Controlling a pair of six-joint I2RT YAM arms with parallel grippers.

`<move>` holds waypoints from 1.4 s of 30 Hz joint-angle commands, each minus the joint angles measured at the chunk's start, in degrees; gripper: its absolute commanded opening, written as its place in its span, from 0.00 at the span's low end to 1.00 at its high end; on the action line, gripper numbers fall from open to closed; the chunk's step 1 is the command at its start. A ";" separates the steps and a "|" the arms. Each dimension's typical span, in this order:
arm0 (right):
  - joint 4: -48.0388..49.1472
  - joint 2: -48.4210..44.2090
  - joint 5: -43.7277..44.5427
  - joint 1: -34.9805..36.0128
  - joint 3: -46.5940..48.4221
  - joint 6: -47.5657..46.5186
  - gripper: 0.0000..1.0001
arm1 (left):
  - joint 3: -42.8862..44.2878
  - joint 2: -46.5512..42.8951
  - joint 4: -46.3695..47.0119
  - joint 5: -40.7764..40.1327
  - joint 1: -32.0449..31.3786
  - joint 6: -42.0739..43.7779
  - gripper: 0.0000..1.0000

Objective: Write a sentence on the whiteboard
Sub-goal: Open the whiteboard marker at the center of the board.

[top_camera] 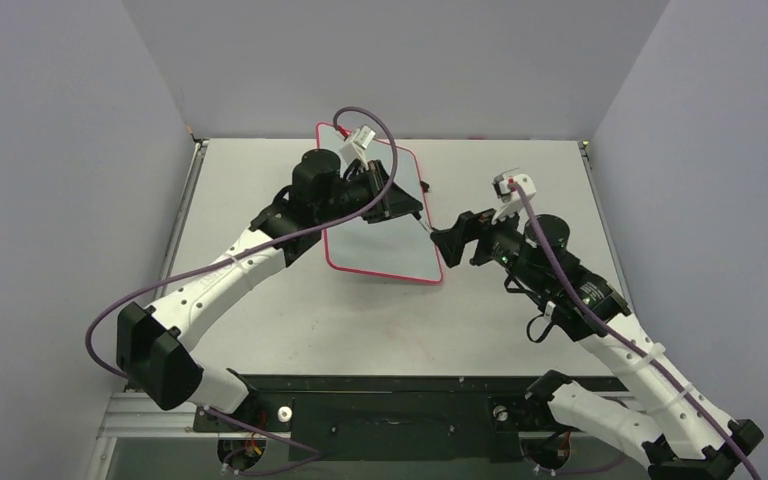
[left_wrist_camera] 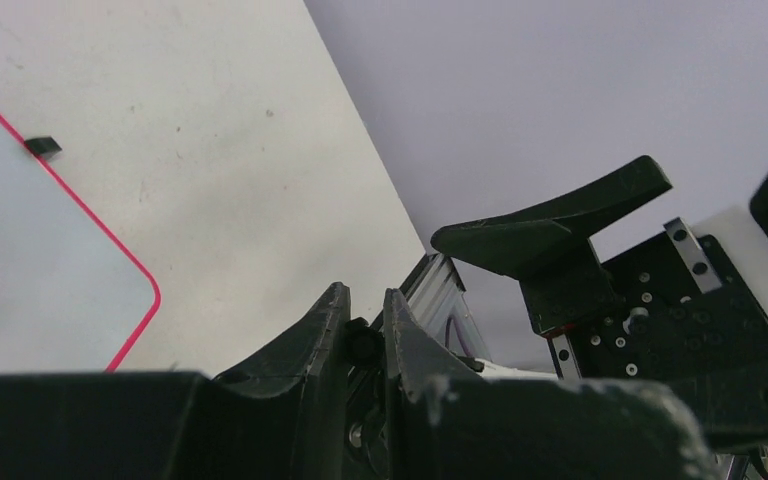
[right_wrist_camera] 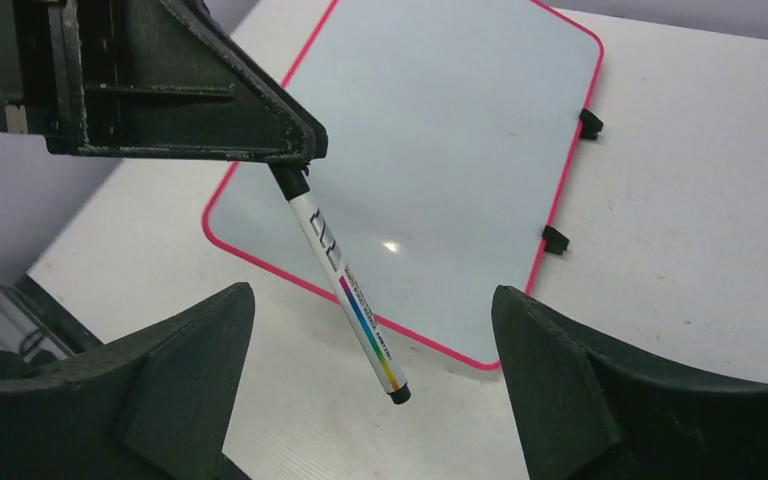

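The whiteboard point(top_camera: 392, 255) lies flat at mid-table, pale with a red rim; it also shows as whiteboard point(right_wrist_camera: 440, 130) and whiteboard point(left_wrist_camera: 20, 270). The surface that shows is bare and the sentence is out of view. My left gripper point(top_camera: 400, 200) hangs over the board's right part, shut on the black end of a white marker point(right_wrist_camera: 345, 285) with a rainbow stripe. The marker slants down off the board's edge, its free black end above the table. In the left wrist view, the left gripper point(left_wrist_camera: 365, 300) pinches that dark end. My right gripper point(right_wrist_camera: 372, 296) stands open, one finger on either side of the marker without touching it.
Two small black clips point(right_wrist_camera: 589, 123) sit on the board's right edge. Grey walls close the table at the back and both sides. From the left wrist, the right gripper's finger point(left_wrist_camera: 550, 230) looms close on the right. Bare table point(top_camera: 290, 310) lies in front of the board.
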 commanded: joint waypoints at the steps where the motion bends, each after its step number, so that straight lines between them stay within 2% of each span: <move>1: 10.39 -1.38 -17.30 -7.36 -1.40 10.13 0.83 | 2.80 -3.40 9.40 0.12 1.49 -1.25 0.00; 3: 13.66 -0.92 -23.44 -10.59 -1.60 13.71 0.82 | 2.95 -3.65 11.90 0.95 2.07 -2.01 0.00; 8: 32.78 0.49 -38.07 -16.85 -4.50 29.07 0.77 | 2.59 -3.47 21.02 4.21 3.75 -7.27 0.00; 11: 42.87 1.33 -40.68 -17.79 -5.67 36.75 0.75 | 2.03 -3.39 25.69 5.07 4.30 -9.84 0.00; 17: 54.93 3.66 -42.51 -18.47 -6.72 44.88 0.69 | 2.04 -3.08 31.66 6.85 4.54 -12.94 0.00; 26: 58.49 6.35 -43.54 -19.54 -3.61 46.98 0.66 | 1.01 -4.20 35.50 9.06 4.91 -14.85 0.00; 34: 65.46 8.60 -43.06 -19.64 -4.62 52.08 0.58 | -0.86 -4.67 41.69 7.48 5.00 -16.74 0.00; 42: 66.53 8.90 -41.34 -19.47 -4.75 52.82 0.49 | -2.65 -4.49 45.38 6.15 4.95 -17.05 0.00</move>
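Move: The marker is already held by its cap in the left fingers, slanting down to the right, its middle about 3 cm right of the left hand and 4 cm lower. From the open, empty right hand that middle is some 5 cm ahead, 4 cm left and 6 cm below. The whiteboard's middle lies roughly 19 cm ahead, 9 cm left and 16 cm below the left hand; its nearer clip is about 14 cm ahead and 5 cm right, equally low. The marker goes up about 16 cm in the left hand, which keeps its pinch on the cap and tips its fingers upward, swinging the free end out towards the right hand. The right hand rises some 14 cm alongside, rolling strongly and turning counter-clockwise until its fingers point mostly left; they close from wide to about half open around the marker's body, without gripping it. ##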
